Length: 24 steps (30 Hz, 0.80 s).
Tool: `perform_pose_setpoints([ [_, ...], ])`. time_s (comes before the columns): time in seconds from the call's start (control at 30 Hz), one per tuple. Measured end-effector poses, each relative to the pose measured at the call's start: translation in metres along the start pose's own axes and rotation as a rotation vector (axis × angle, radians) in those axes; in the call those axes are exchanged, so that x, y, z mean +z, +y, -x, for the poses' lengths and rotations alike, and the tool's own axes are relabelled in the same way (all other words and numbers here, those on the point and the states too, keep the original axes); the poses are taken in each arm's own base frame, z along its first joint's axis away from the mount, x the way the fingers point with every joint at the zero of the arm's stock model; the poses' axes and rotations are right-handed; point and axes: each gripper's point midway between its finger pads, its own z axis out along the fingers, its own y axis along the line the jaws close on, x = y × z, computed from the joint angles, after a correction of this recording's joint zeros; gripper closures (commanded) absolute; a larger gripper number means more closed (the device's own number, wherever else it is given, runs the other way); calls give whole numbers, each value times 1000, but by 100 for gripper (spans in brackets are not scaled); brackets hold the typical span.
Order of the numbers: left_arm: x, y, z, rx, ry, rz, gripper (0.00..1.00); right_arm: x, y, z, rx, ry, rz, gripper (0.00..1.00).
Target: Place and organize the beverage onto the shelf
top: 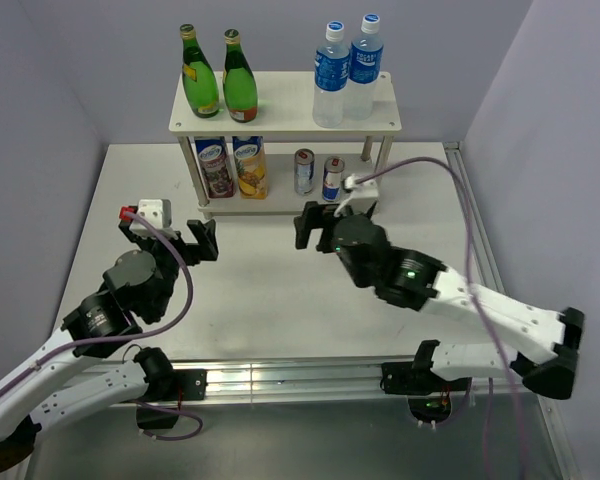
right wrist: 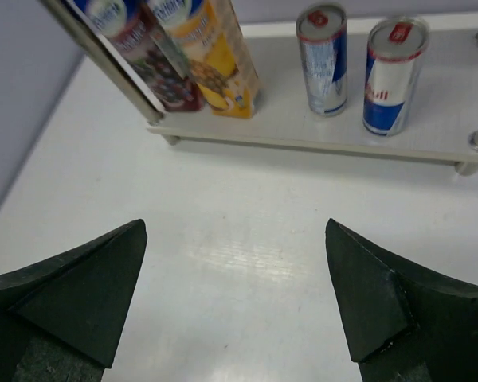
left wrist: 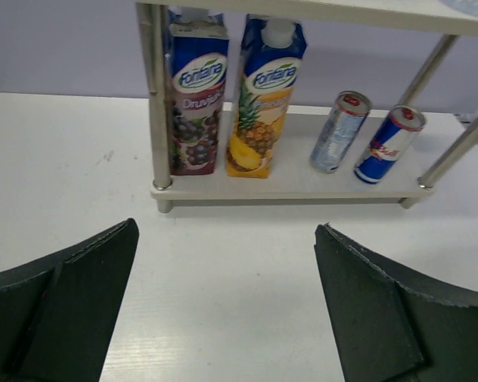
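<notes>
The two-tier shelf stands at the back of the table. Its top board carries two green glass bottles and two clear water bottles with blue labels. The lower board holds a purple juice carton, a pineapple juice carton and two slim cans. My left gripper hangs open in front of the shelf's left end, holding nothing. My right gripper is open and empty just in front of the cans.
Pale walls close in the white table on the left, back and right. A metal rail runs along the near edge by the arm bases. A purple cable loops from the right arm past the shelf's right side.
</notes>
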Motion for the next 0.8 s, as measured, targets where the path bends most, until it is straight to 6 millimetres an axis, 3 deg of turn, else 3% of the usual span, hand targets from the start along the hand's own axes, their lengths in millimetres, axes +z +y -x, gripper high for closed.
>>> perform_pose_setpoints([
  [0.17,6,-17,18,0,46,-11,1,-95,-8,84,90,-75,104,0],
  [0.3,21,-31,40,14,86,39,1,-151,-55,135,187,-174,98,0],
  [0.37,27,-37,44,20,92,49,1,-170,-79,148,228,-216,90,0],
  [0.5,28,-39,40,44,107,39,1,-183,-103,147,235,-238,63,0],
  [0.67,27,-35,45,46,95,40,1,-174,-103,125,155,-193,46,0],
  [0.8,27,-34,49,33,87,27,1,-173,-106,120,126,-190,45,0],
])
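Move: Both my hands are empty. The right can on the shelf's lower board is about 25 cm ahead of my right hand, 7 cm to its right and 17 cm below. The left can stands roughly 7 cm left of that can and 2 cm farther out, the pineapple carton about 18 cm left of it. From my left hand, the right can is some 28 cm ahead, 27 cm right and 19 cm lower. I pull my open right hand clear of the shelf and its two cans, sweeping about 17 cm to my right while rising 16 cm and drawing back 10, then sink some 3 cm; the fingers tilt up a little as the hand rolls. Meanwhile my open left hand lifts about 5 cm, edging right and slightly forward. Neither touches anything. ##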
